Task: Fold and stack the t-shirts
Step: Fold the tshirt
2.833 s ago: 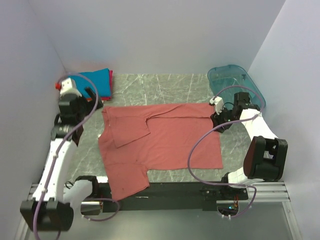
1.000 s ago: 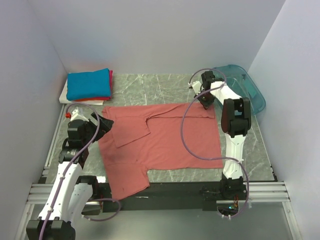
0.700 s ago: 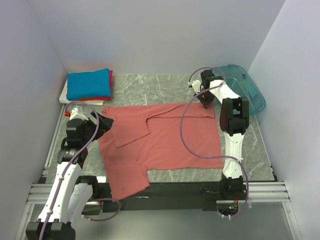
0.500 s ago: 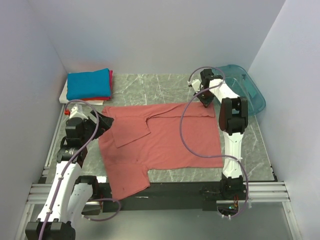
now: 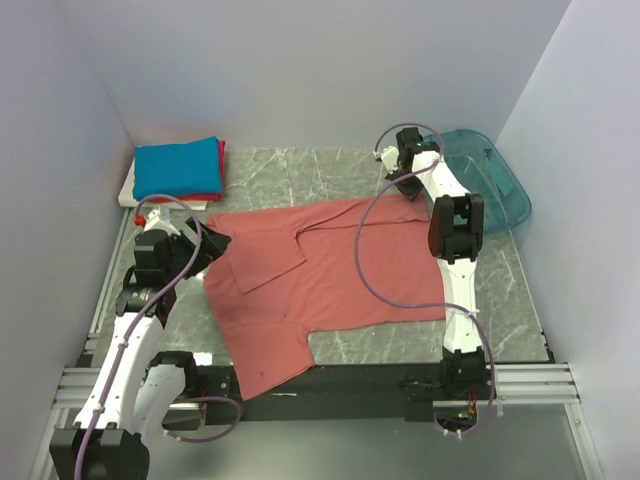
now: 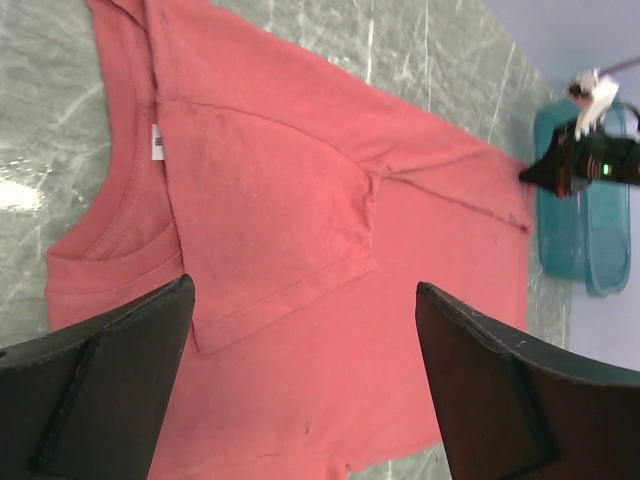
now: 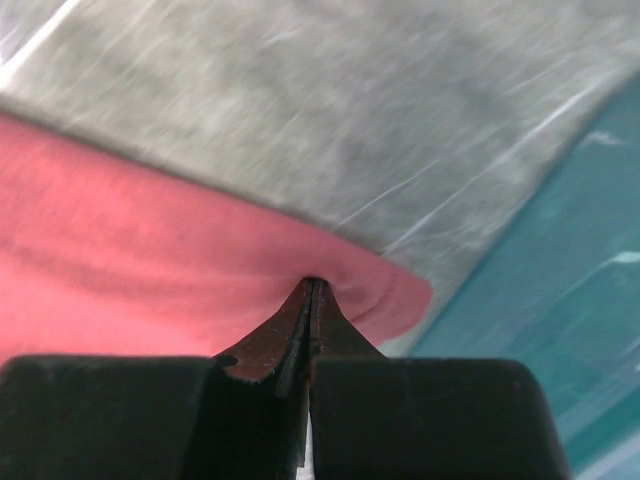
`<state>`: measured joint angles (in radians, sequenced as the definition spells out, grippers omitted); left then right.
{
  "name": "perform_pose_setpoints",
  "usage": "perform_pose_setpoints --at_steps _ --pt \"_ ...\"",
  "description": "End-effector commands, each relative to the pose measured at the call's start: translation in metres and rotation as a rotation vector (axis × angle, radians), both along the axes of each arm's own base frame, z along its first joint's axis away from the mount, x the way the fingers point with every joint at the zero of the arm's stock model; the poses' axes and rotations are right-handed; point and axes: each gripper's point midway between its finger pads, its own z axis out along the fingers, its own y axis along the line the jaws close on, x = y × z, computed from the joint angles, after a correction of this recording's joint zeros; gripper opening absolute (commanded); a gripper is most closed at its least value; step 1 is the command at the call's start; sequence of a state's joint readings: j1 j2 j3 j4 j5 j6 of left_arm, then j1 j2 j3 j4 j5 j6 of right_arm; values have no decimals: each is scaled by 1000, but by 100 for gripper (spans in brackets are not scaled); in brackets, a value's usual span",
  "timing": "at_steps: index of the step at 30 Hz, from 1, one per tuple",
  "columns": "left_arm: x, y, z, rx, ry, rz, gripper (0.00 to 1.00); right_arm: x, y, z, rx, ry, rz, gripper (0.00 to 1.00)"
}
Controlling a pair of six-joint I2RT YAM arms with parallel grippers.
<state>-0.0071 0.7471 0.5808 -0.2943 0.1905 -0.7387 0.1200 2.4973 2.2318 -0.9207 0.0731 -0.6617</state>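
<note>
A large salmon-pink t-shirt (image 5: 330, 270) lies spread on the marble table, one sleeve folded over its chest (image 6: 270, 220). My right gripper (image 5: 408, 184) is shut on the shirt's far right corner (image 7: 390, 295), its tips (image 7: 313, 286) pinching the cloth next to the teal bin. My left gripper (image 5: 212, 245) hovers open beside the collar, and its wide-apart fingers (image 6: 302, 290) frame the shirt's body with nothing between them. Folded t-shirts are stacked at the back left, a bright blue one (image 5: 178, 168) on top of a red edge (image 5: 205, 198) and a white one (image 5: 128, 192).
A translucent teal plastic bin (image 5: 492, 182) stands at the back right, just beyond the held corner (image 7: 570, 300). White walls close in on three sides. The arms' black base rail (image 5: 340, 385) runs along the near edge.
The right gripper has pulled the shirt's far right corner toward the back, so the whole shirt has skewed and slid. The left gripper has shifted slightly toward the collar.
</note>
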Motion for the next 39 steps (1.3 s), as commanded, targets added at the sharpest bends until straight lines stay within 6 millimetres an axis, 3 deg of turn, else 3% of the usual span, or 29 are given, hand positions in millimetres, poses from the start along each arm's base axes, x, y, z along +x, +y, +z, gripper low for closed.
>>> perform_pose_setpoints --at_steps 1,3,6,7,8,9,10,11,12,13,15,16,18,20,21,23,24,26,27,28,29,31,33,34,35,36,38,39 --pt "11 -11 37 21 -114 -95 98 24 -5 10 -39 -83 -25 0" --pt "13 -18 52 55 -168 -168 98 30 -3 16 -31 -110 -22 0" --pt "10 -36 79 95 -268 -325 98 32 4 44 13 -180 -11 0" --pt "7 -41 85 102 -281 -373 99 27 12 66 55 -212 9 2" --pt "4 -50 105 134 -338 -450 99 26 18 79 77 -240 24 3" --pt "1 -54 100 141 -292 -492 98 23 23 92 98 -253 39 5" --pt "-1 -57 104 195 -306 -536 98 13 33 116 146 -266 75 10" --pt "-3 -65 127 232 -351 -577 98 7 44 129 175 -275 101 12" --pt "-3 -70 126 256 -324 -601 98 1 51 141 197 -284 119 15" --pt "-14 -87 138 298 -343 -678 98 -14 64 162 250 -286 164 21" --pt "-19 -98 140 346 -330 -719 97 -36 85 174 312 -264 216 29" --pt "-27 -103 137 376 -319 -761 97 -54 93 193 354 -264 245 31" --pt "-46 -119 146 412 -350 -849 96 -89 123 207 505 -214 350 35" --pt "-72 -128 140 459 -336 -956 95 -138 143 221 659 -164 458 41" --pt "-82 -129 135 472 -319 -991 95 -168 144 222 694 -147 488 44" --pt "-111 -134 115 484 -226 -1099 92 -191 148 226 735 -189 562 47" --pt "-117 -134 107 501 -180 -1106 91 -216 147 225 757 -200 577 49" --pt "-150 -152 87 491 -90 -1208 85 -222 143 231 770 -290 577 54" --pt "-160 -160 86 475 -74 -1225 86 -237 139 229 783 -315 570 59" --pt "-186 -171 89 446 -55 -1296 84 -233 132 233 798 -361 542 61" --pt "-191 -177 79 474 8 -1317 83 -238 129 232 811 -370 536 62" --pt "-216 -173 55 566 165 -1337 77 -253 126 227 851 -357 547 62" --pt "-240 -171 18 672 352 -1382 74 -260 120 223 881 -351 535 62" --pt "-264 -168 4 758 402 -1422 71 -264 120 222 905 -338 539 62" --pt "-274 -163 -17 884 491 -1430 71 -265 115 221 913 -341 526 62" --pt "-287 -146 -23 992 577 -1437 72 -267 113 219 922 -333 523 62" --pt "-299 -153 -33 1068 588 -1431 66 -273 114 217 949 -310 536 62" --pt "-302 -155 -36 1071 604 -1418 63 -268 104 217 952 -321 499 62"
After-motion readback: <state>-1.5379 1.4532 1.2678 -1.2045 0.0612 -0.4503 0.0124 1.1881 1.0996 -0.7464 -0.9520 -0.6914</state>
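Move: The left hand, open and empty, has the end of the shirt's near sleeve about 29 cm back, 14 cm to its right and 17 cm below; the folded-in sleeve lies some 10 cm right of this hand, 3 cm ahead and 17 cm down. The right hand's shut tips are already on the cloth: the shirt's far right corner is 2 cm to their right, level ahead and 1 cm below, and the bin's middle about 16 cm right, 4 cm farther out and slightly higher. The right hand nudges the far right corner another 1.5 cm forward with its shut fingertips, then comes free, opening to over half as it rises some 20 cm, draws back about 27 cm and left over the shirt, and rolls its left side up. The open left hand arcs up, right and then back and down towards the near sleeve's end, finishing about 30 cm back and 19 cm right, turned clockwise to point straight down with its fingers closing by a third. ##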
